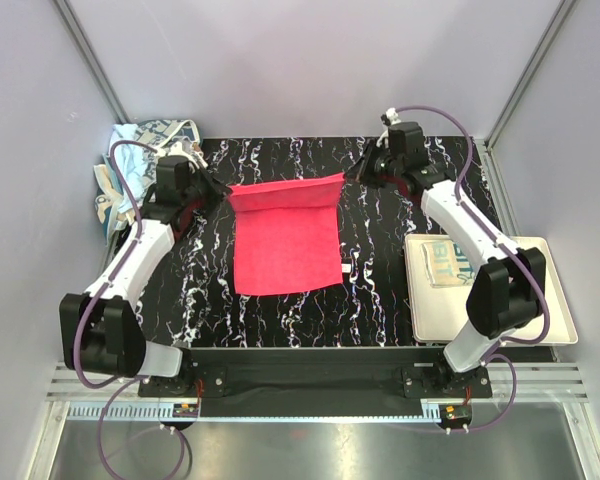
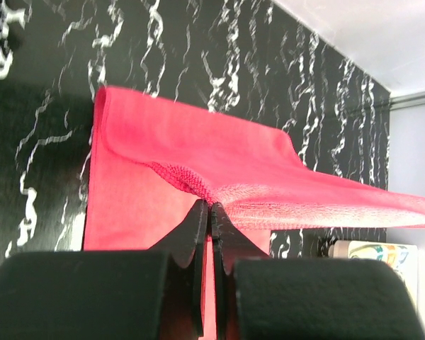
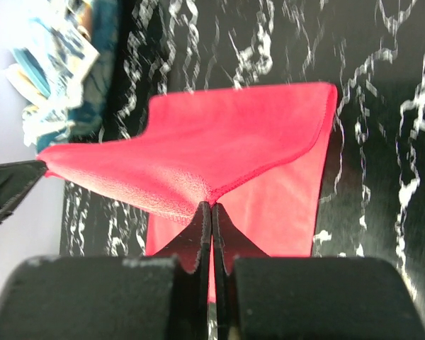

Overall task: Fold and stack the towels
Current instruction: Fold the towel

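Observation:
A bright pink-red towel (image 1: 285,245) lies mid-table with its far edge lifted and stretched between both grippers. My left gripper (image 1: 220,190) is shut on the far left corner; in the left wrist view the red towel (image 2: 198,152) bunches at the left gripper (image 2: 211,205). At the far right corner my right gripper (image 1: 354,176) is shut on the cloth, and the right wrist view has the red towel (image 3: 234,134) pinched at the right gripper (image 3: 212,204). A folded cream lettered towel (image 1: 445,262) lies on the tray. More towels (image 1: 140,150) are heaped at the far left.
A flat cream tray (image 1: 540,335) sits at the table's right edge beside the right arm. The black marbled table (image 1: 380,290) runs between grey walls. The heap of patterned cloth (image 3: 53,64) appears at the top left of the right wrist view.

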You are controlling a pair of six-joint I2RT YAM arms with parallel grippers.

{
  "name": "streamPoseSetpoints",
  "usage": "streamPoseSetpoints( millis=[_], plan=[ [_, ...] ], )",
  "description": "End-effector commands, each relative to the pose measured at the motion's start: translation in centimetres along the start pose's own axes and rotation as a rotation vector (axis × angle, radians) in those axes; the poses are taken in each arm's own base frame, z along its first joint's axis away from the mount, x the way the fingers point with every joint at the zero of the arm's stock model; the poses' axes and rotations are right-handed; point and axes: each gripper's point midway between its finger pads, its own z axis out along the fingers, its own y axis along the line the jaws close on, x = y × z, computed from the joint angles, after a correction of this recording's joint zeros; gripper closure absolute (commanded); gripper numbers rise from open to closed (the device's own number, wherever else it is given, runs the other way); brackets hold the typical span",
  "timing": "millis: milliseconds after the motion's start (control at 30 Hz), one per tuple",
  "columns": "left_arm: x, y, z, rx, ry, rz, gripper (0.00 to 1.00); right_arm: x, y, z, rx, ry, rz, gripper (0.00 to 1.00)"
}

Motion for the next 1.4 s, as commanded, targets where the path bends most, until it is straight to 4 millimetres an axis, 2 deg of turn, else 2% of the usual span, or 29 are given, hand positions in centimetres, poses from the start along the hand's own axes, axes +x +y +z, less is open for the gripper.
streamPoseSetpoints(
  millis=[0, 67, 233, 300, 533, 700, 867, 967, 1000, 1100, 1200, 1367],
  plan=[
    [0.2, 1.4, -0.9, -0.046, -0.023, -0.007, 0.96, 0.2, -0.3, -1.1, 0.025, -0.032, 0.002, 1.0],
    [1.1, 1.4, -1.0, -0.043, -0.004, -0.012, 0.96, 1.9, -1.0, -0.9, 0.036, 0.007, 0.017, 1.0],
    [4.0, 2.9, -1.2, -0.086, 0.064, -0.024, 0.96, 6.1, -3.0, -0.6, 0.07, 0.087, 0.046, 1.0],
    [5.4, 3.7, -1.2, -0.099, 0.099, -0.025, 0.96, 7.0, -3.5, -0.6, 0.079, 0.104, 0.052, 1.0],
    [8.6, 5.7, -1.9, -0.137, 0.171, -0.039, 0.96, 11.0, -4.4, -0.4, 0.077, 0.198, 0.061, 1.0],
    [11.8, 7.1, -2.3, -0.151, 0.241, -0.046, 0.95, 12.8, -5.3, -0.3, 0.086, 0.241, 0.074, 1.0],
    [13.6, 8.1, -2.6, -0.169, 0.285, -0.049, 0.95, 14.7, -5.8, -0.3, 0.085, 0.284, 0.086, 1.0],
    [13.9, 8.3, -2.8, -0.177, 0.296, -0.048, 0.95, 14.8, -6.1, -0.3, 0.096, 0.285, 0.087, 1.0],
    [13.2, 8.0, -2.7, -0.178, 0.282, -0.042, 0.95, 14.6, -6.0, -0.2, 0.096, 0.281, 0.08, 1.0],
    [12.0, 7.0, -3.0, -0.164, 0.272, -0.034, 0.95, 13.6, -5.4, -0.3, 0.1, 0.275, 0.072, 1.0],
    [10.5, 5.7, -3.7, -0.142, 0.248, -0.011, 0.95, 11.5, -4.3, -0.6, 0.094, 0.243, 0.05, 1.0],
    [9.6, 4.6, -5.2, -0.128, 0.239, 0.014, 0.94, 10.0, -3.1, -1.7, 0.086, 0.213, 0.039, 1.0]
  ],
)
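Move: Both hands already hold the far edge of the red towel by its corners, clear of the table. From the left hand, the near left corner of the lying half is some 20 cm back, about level sideways and 19 cm below; the far fold is about 3 cm ahead, and the towel pile 7 cm ahead and 19 cm left. From the right hand, the near right corner is roughly 19 cm back and 22 cm below; the white label is 15 cm back and 1 cm right, the folded towel in the tray 14 cm back and 25 cm right. Keeping their pinch on the two corners and the edge stretched between them, both hands swing together back and down over the lying half of the red towel, about 10 cm back and 13 to 15 cm down, while the fingers tip some 20 degrees further towards the table. There they check and lift again by about 4 cm, easing 1 to 2 cm forward, the corners still held. ##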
